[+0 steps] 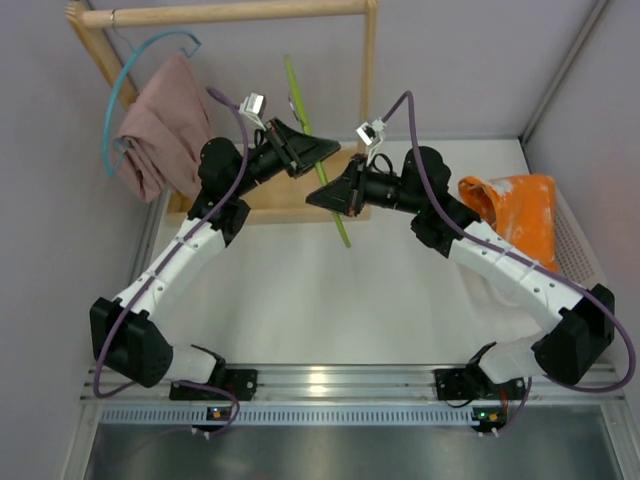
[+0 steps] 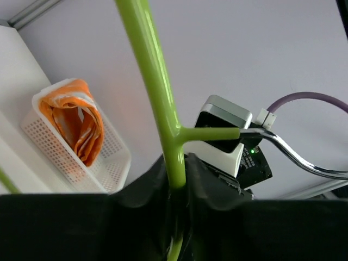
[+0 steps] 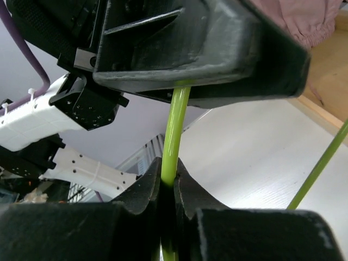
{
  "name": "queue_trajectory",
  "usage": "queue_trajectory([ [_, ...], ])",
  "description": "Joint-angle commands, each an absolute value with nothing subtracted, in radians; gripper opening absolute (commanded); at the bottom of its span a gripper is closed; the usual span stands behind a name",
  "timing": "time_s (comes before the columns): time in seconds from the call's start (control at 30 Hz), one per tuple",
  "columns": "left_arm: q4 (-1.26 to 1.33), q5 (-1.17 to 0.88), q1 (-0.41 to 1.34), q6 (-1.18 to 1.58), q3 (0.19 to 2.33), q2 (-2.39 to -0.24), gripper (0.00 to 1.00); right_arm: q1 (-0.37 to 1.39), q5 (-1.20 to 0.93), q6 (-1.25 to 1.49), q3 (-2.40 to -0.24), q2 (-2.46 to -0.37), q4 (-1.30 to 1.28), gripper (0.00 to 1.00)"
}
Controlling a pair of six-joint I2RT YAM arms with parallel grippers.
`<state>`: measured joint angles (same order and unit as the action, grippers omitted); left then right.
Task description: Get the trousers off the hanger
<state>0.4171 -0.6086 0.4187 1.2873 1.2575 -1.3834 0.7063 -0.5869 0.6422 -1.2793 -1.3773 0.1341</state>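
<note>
A bare green hanger [image 1: 296, 95] slants across the middle of the top view, held by both grippers. My left gripper [image 1: 318, 150] is shut on its upper part, and in the left wrist view the green bar [image 2: 157, 92] runs up from between the shut jaws [image 2: 176, 182]. My right gripper [image 1: 325, 195] is shut on the hanger lower down, its jaws [image 3: 168, 182] pinching the green bar [image 3: 175, 130]. The pink trousers [image 1: 160, 130] hang on a blue hanger [image 1: 125, 80] at the back left. The orange trousers [image 1: 520, 215] lie in a basket on the right.
A wooden rack [image 1: 230, 12] stands at the back, its base [image 3: 326, 81] under the grippers. The white mesh basket [image 2: 117, 163] sits by the right wall. Grey walls close in on the left, the back and the right.
</note>
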Motion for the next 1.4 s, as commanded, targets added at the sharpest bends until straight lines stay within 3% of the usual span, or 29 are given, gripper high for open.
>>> queue_trajectory([
  [0.0, 0.466, -0.609, 0.414, 1.296, 1.239, -1.347, 0.31, 0.716, -0.595, 0.699, -1.338, -1.325, 0.248, 0.00],
  [0.2, 0.445, -0.637, 0.397, 1.227, 1.190, -1.293, 0.71, 0.698, -0.594, 0.796, -1.336, -1.328, 0.288, 0.00],
  [0.3, 0.410, -0.643, 0.373, 1.186, 1.155, -1.240, 0.98, 0.667, -0.609, 0.891, -1.351, -1.354, 0.337, 0.00],
  [0.67, 0.198, -0.637, 0.236, 0.894, 1.111, -1.039, 0.99, 0.578, -0.603, 1.014, -1.658, -1.566, 0.211, 0.00],
  [1.17, 0.195, -0.626, 0.227, 0.911, 1.057, -0.982, 0.99, 0.503, -0.509, 1.132, -1.977, -1.767, 0.152, 0.00],
  [1.37, 0.195, -0.618, 0.226, 0.907, 1.052, -0.980, 0.99, 0.494, -0.480, 1.143, -1.965, -1.789, 0.089, 0.00],
])
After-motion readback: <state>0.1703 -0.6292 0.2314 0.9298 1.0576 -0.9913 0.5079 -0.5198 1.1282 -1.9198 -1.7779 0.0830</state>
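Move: Both hands are on the green hanger, and its middle sits right between the left fingers, some 7 cm ahead of the right hand and 6 cm above it. The rack's rail runs about 25 cm ahead of the right hand and 21 cm above it. The rack's right post stands 25 cm ahead and 6 cm right of that hand. From the left hand, the rail is about 18 cm ahead and 15 cm up, and the pink trousers hang about 30 cm left and 5 cm ahead. Open the left gripper wide to let go of the green hanger and draw it off about 9 cm to the left and 5 cm back. Keep the right fingers shut on the hanger and carry it some 14 cm forward and 11 cm up towards the rack's rail, lifting slightly first, and tilt the fingertips up while swinging them clockwise. ##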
